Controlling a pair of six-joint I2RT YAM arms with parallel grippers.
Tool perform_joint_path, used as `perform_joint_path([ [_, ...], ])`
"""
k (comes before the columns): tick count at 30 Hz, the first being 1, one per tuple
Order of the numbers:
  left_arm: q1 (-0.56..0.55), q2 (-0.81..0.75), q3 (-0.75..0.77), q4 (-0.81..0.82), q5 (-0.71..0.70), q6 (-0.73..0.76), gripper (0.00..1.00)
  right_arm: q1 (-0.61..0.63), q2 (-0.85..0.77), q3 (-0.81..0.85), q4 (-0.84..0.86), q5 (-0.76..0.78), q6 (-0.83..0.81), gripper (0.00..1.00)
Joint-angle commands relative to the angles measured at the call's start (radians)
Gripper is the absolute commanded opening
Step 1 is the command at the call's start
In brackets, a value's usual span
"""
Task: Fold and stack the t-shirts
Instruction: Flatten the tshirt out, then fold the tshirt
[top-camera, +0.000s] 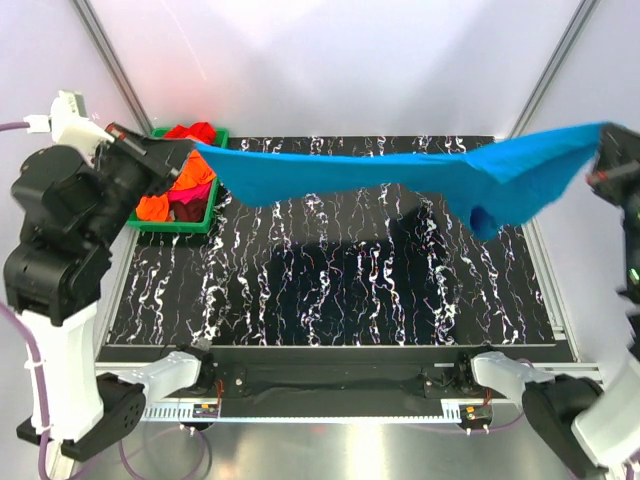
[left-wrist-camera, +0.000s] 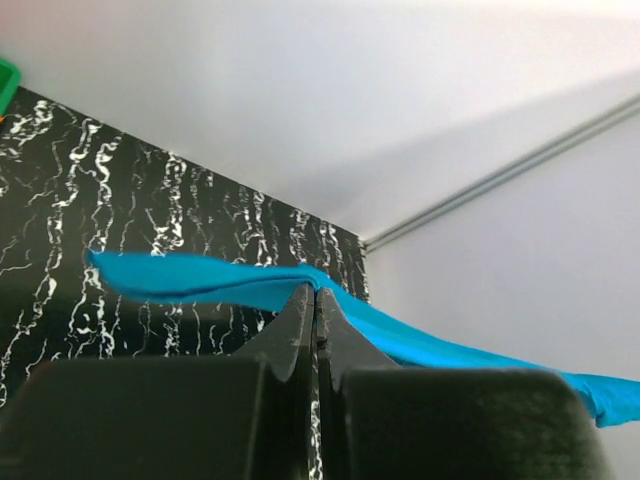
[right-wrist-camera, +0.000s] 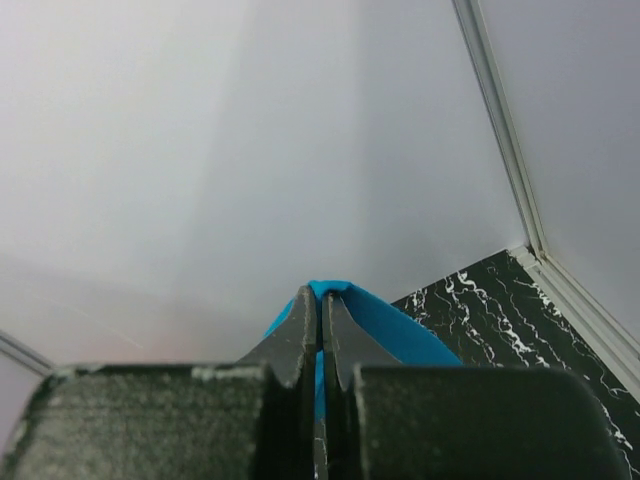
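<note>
A turquoise-blue t-shirt (top-camera: 400, 172) hangs stretched in the air across the black marbled table (top-camera: 330, 290), from far left to far right. My left gripper (top-camera: 190, 150) is shut on its left end; the left wrist view shows the cloth (left-wrist-camera: 200, 280) pinched at the fingertips (left-wrist-camera: 300, 300). My right gripper (top-camera: 603, 140) is shut on its right end, seen as a blue fold (right-wrist-camera: 400, 325) in the right wrist view. A sleeve droops at the right (top-camera: 490, 215). Orange, red and magenta t-shirts (top-camera: 185, 195) lie crumpled in the bin.
A green plastic bin (top-camera: 172, 225) sits at the table's far left corner, just below my left gripper. White walls with metal frame posts (top-camera: 110, 60) close in the back. The arm bases (top-camera: 340, 385) stand along the near edge.
</note>
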Motion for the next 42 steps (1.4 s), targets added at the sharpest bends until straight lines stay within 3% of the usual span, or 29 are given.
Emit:
perform_joint_path([
  [1,-0.003,-0.039,0.025,-0.005,0.065,0.020,0.00,-0.003,-0.065,0.030,-0.040,-0.002,0.015,0.00],
  [4,-0.003,-0.046,0.080,-0.048,0.102,-0.006,0.00,-0.003,-0.108,0.030,-0.060,-0.015,0.029,0.00],
  [8,-0.003,0.060,0.287,-0.220,0.126,0.003,0.00,-0.003,-0.119,0.053,-0.071,0.019,0.015,0.00],
  [12,-0.003,0.123,0.352,-0.258,0.067,0.045,0.00,-0.003,-0.101,0.033,0.024,0.077,-0.063,0.00],
  [16,-0.003,0.131,0.218,-0.235,-0.045,0.062,0.00,-0.003,-0.021,-0.073,0.119,0.132,-0.130,0.00],
  [21,-0.001,0.151,-0.115,-0.085,-0.122,0.066,0.00,-0.003,0.060,-0.294,0.240,0.077,-0.114,0.00],
  [24,0.014,0.221,-0.203,0.008,-0.241,0.106,0.00,-0.004,0.096,-0.487,0.380,0.036,-0.101,0.00],
  [29,0.050,0.425,-0.180,0.176,-0.272,0.160,0.00,-0.058,0.266,-0.693,0.589,-0.111,-0.082,0.00],
  [36,0.102,0.774,-0.052,0.301,-0.265,0.169,0.00,-0.157,0.678,-0.549,0.741,-0.334,-0.077,0.00],
  [42,0.137,0.933,0.033,0.398,-0.204,0.187,0.00,-0.197,0.914,-0.354,0.759,-0.502,-0.031,0.00],
])
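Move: Both hands hold the upper corners of the t-shirt high up, with its middle about 26 cm to the left hand's right and 12 cm below it. The table's far edge, towards which the shirt is taken, lies about 48 cm ahead of the left hand and 53 cm below. For the right hand it is roughly 54 cm ahead and 61 below. The green bin sits 31 cm ahead of the left hand, 19 cm left and 47 below. Both hands keep hold, draw back slightly, then swing forward and down roughly 40 cm towards the tabletop. ##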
